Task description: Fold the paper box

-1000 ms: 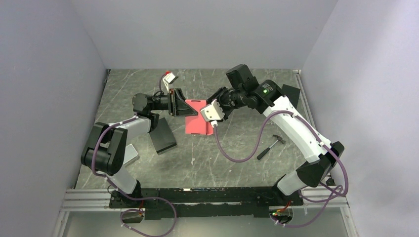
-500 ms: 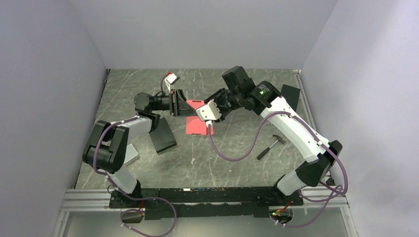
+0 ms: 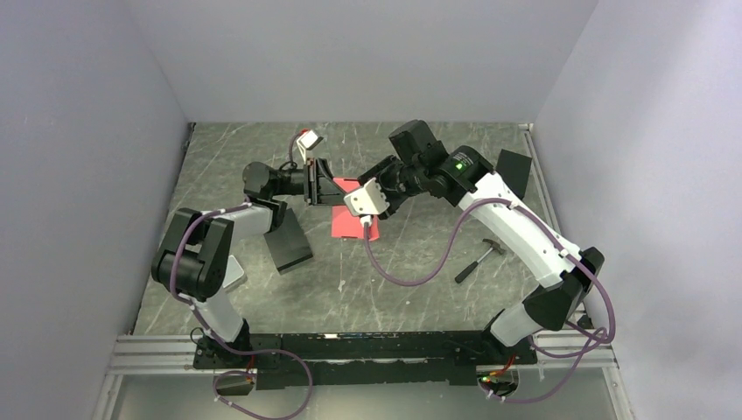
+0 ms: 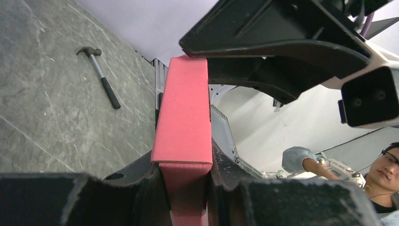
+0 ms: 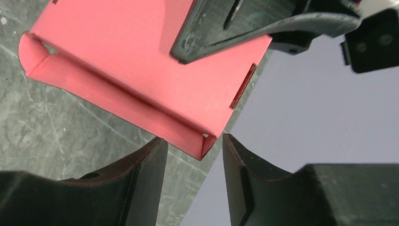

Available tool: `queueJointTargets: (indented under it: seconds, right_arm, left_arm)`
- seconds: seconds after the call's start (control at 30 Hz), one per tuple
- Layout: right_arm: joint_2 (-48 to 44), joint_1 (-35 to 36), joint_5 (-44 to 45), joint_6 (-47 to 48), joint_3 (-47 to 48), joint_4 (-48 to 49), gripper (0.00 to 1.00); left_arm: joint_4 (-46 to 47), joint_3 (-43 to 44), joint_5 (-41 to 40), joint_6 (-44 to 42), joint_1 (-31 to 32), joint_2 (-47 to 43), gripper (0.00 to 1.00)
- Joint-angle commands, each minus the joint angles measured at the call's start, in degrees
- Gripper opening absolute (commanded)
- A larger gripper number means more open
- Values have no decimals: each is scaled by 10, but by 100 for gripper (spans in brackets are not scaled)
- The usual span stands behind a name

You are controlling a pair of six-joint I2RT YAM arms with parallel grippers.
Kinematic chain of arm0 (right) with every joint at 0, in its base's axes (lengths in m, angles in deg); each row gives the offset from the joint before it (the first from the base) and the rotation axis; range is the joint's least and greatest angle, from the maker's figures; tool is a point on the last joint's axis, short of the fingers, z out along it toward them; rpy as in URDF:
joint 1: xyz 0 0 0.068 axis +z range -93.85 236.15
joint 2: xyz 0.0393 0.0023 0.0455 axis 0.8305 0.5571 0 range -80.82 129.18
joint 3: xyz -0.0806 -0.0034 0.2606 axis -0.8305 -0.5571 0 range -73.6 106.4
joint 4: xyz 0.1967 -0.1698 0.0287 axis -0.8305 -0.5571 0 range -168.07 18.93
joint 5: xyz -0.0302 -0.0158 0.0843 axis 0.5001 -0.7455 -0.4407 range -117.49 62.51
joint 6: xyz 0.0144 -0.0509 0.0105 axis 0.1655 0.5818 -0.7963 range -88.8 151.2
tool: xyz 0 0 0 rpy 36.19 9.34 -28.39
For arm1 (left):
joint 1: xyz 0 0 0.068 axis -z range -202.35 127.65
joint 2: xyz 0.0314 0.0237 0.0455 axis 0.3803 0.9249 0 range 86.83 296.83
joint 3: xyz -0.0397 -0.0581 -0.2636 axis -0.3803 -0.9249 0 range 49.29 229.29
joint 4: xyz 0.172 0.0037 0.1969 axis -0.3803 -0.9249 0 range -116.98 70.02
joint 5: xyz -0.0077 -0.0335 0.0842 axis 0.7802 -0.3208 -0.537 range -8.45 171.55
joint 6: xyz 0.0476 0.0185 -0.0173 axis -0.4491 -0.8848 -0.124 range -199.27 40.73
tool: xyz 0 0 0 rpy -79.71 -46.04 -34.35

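The paper box (image 3: 351,220) is red-pink cardboard, partly folded, held up above the middle of the table. My left gripper (image 3: 322,189) is shut on its left end. In the left wrist view the paper box (image 4: 183,108) runs away from the camera, pinched between the two pads of the left gripper (image 4: 184,162). My right gripper (image 3: 378,182) stands open at the box's right edge. In the right wrist view a folded side wall and corner of the paper box (image 5: 141,61) hang just above the gap of the right gripper (image 5: 194,146), touching neither finger.
A larger black box (image 3: 289,241) lies on the table left of centre. A hammer (image 3: 479,258) lies to the right, also seen as the hammer (image 4: 101,77) in the left wrist view. A black object (image 3: 516,166) sits at the far right.
The right gripper has stayed in about the same place by the box, and its jaws have widened a little. The left gripper has kept the box in about the same place, still gripping it.
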Motion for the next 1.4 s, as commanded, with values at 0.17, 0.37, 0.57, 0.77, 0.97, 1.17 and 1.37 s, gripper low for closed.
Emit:
queueJointTargets:
  seconds: [0.17,0.37,0.57,0.77,0.97,1.17,1.37]
  right_arm:
    - [10,38,-30,8,6,94,53]
    - [13,39,-24,5,-3,96,54]
    - [4,37,-25,-17,-16,100,64]
    - [-9,18,-46,-59,-9,103,72]
    - [-26,-2,-72,-79,-29,106,75]
    - [-36,-25,-104,-94,-43,108,76]
    - [-43,-37,-111,-100,-59,114,77]
  left_arm:
    - [24,22,-14,28,23,21,0]
    - [52,23,-11,48,23,24,0]
    - [94,21,-14,74,14,29,0]
    - [95,13,-18,66,10,16,0]
    - [95,9,-20,60,4,1,0]
    - [95,5,-18,59,0,-8,0]
    - [95,4,-17,59,-4,-14,0]
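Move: The paper box is held level in mid-air by the left fingers, its middle roughly 2 cm back and 2 cm right of the left hand point. From the right hand that middle lies about 6 cm back, 5 cm left and 2 cm lower. The box's loose right-hand flap is about 5 cm back of the right hand and 3 cm below, level sideways. On the table, some 28 cm below, the hammer lies about 27 cm right and 6 cm back of the right hand. Leftward by about 1.5 cm the right hand eases in at the box's open right side, its rear fingertip seeming to push the loose flap. It then opens plainly wider, rolls its left side up about 10 degrees and drifts slightly back right. The left hand keeps its pinch on the box, dipping about 1 cm with a slight tilt and rising again. ##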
